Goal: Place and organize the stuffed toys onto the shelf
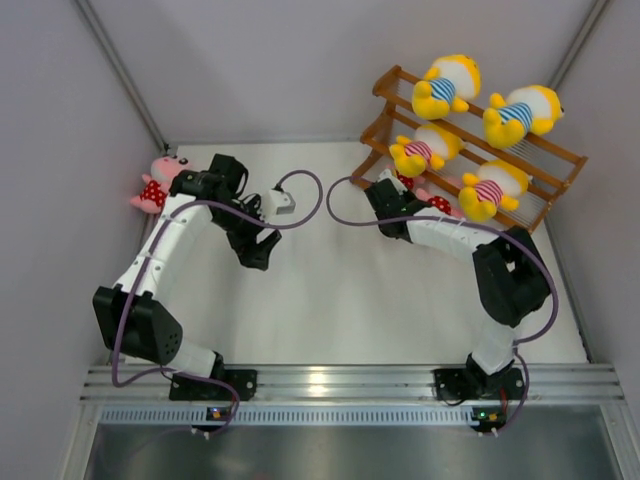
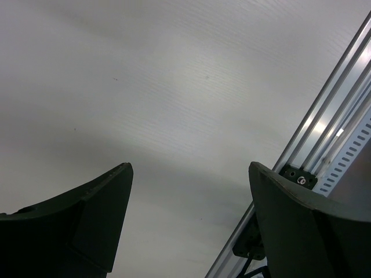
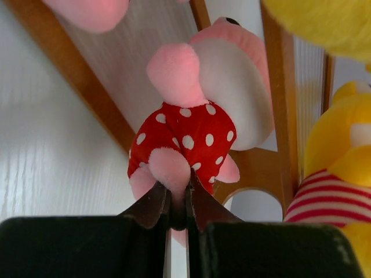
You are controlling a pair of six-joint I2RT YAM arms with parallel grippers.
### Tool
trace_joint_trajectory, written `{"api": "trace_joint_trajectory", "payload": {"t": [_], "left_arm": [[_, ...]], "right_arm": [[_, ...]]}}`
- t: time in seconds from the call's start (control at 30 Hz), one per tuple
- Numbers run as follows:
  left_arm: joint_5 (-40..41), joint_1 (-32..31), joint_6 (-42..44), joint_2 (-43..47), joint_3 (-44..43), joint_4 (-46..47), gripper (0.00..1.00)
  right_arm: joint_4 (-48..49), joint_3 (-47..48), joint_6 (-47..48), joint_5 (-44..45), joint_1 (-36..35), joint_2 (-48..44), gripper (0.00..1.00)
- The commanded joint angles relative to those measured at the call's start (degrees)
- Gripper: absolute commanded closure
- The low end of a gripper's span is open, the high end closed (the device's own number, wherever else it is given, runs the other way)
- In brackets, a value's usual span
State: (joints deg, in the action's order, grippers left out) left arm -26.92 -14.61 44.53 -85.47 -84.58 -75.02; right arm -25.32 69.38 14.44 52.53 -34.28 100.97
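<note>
The brown wooden shelf (image 1: 566,158) stands at the back right. Two yellow stuffed toys in blue stripes (image 1: 447,85) (image 1: 520,113) sit on its top tier, and two in pink stripes (image 1: 427,148) (image 1: 490,188) sit on the tier below. At the shelf's lowest tier, my right gripper (image 3: 177,194) (image 1: 388,192) is shut on the leg of a pink toy in a red dotted outfit (image 3: 191,130) (image 1: 406,181). Another pink toy (image 1: 440,205) lies next to it. A third pink toy (image 1: 155,185) rests against the left wall. My left gripper (image 2: 190,168) (image 1: 262,250) hangs open and empty over bare table.
Grey walls close in the table on the left, right and back. An aluminium rail (image 1: 330,385) (image 2: 324,127) runs along the near edge. Purple cables (image 1: 330,205) loop between the two wrists. The shelf's wooden rails (image 3: 278,87) stand close around the held toy.
</note>
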Motion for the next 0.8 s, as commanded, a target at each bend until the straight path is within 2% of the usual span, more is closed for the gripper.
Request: {"api": "trace_joint_trajectory", "payload": {"t": [0.0,0.3,0.37,0.5,0.57,0.6,0.67,0.7,0.77], "left_arm": [[0.55,0.11,1.43,2.59,0.64,0.76,0.13],[0.99,0.11,2.31,3.2,1.34,0.76,0.13],[1.16,0.11,2.31,3.21,1.52,0.67,0.13],[1.34,0.2,2.4,3.21,2.22,0.76,0.13],[1.43,0.2,2.49,3.03,2.31,0.76,0.13],[1.34,0.2,2.49,2.94,2.22,0.84,0.13],[2.04,0.2,1.79,2.42,2.13,1.72,0.13],[2.74,0.2,0.91,2.24,2.13,2.59,0.13],[6.33,0.2,-1.81,1.37,2.05,5.57,0.13]], "right_arm": [[13.0,0.05,6.56,2.22,2.28,1.42,1.0],[16.27,1.72,7.28,0.64,4.22,7.75,1.0],[16.18,1.72,7.01,0.64,4.31,8.54,0.96],[14.07,1.81,4.21,0.99,4.14,8.11,0.73],[14.16,0.76,3.85,0.82,3.79,6.71,0.66],[14.16,0.4,3.76,0.9,3.26,6.35,0.58],[14.16,-0.39,3.5,0.99,2.65,4.68,0.52],[14.25,-0.65,3.32,1.17,2.03,4.15,0.44],[14.16,-1.18,2.79,1.34,1.15,2.13,0.38]]}}
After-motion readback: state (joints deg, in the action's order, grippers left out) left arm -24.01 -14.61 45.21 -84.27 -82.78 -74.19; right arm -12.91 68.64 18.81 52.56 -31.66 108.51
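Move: The right hand holds a pink toy in a red dotted dress by one foot. Its spot on the shelf's bottom tier is centred about 8 cm ahead of that hand, 4 cm right and 6 cm below. The first pink toy lies on that tier some 10 cm ahead and 6 cm left; the right pink-striped yellow toy sits a tier up, roughly 13 cm right, 3 cm ahead and 7 cm higher. From the left hand the spot is about 43 cm right and 21 cm ahead, 12 cm lower. The right hand carries the pink toy forward into the bottom tier, beneath the yellow toys, going about 3.5 cm in and then sinking some 4 cm, with the wrist hardly turning. Once down, the fingers stop and open from shut to more than half wide, letting go of the foot, and the hand just begins to ease back and up by about half a centimetre with the foot still between the open pads. ##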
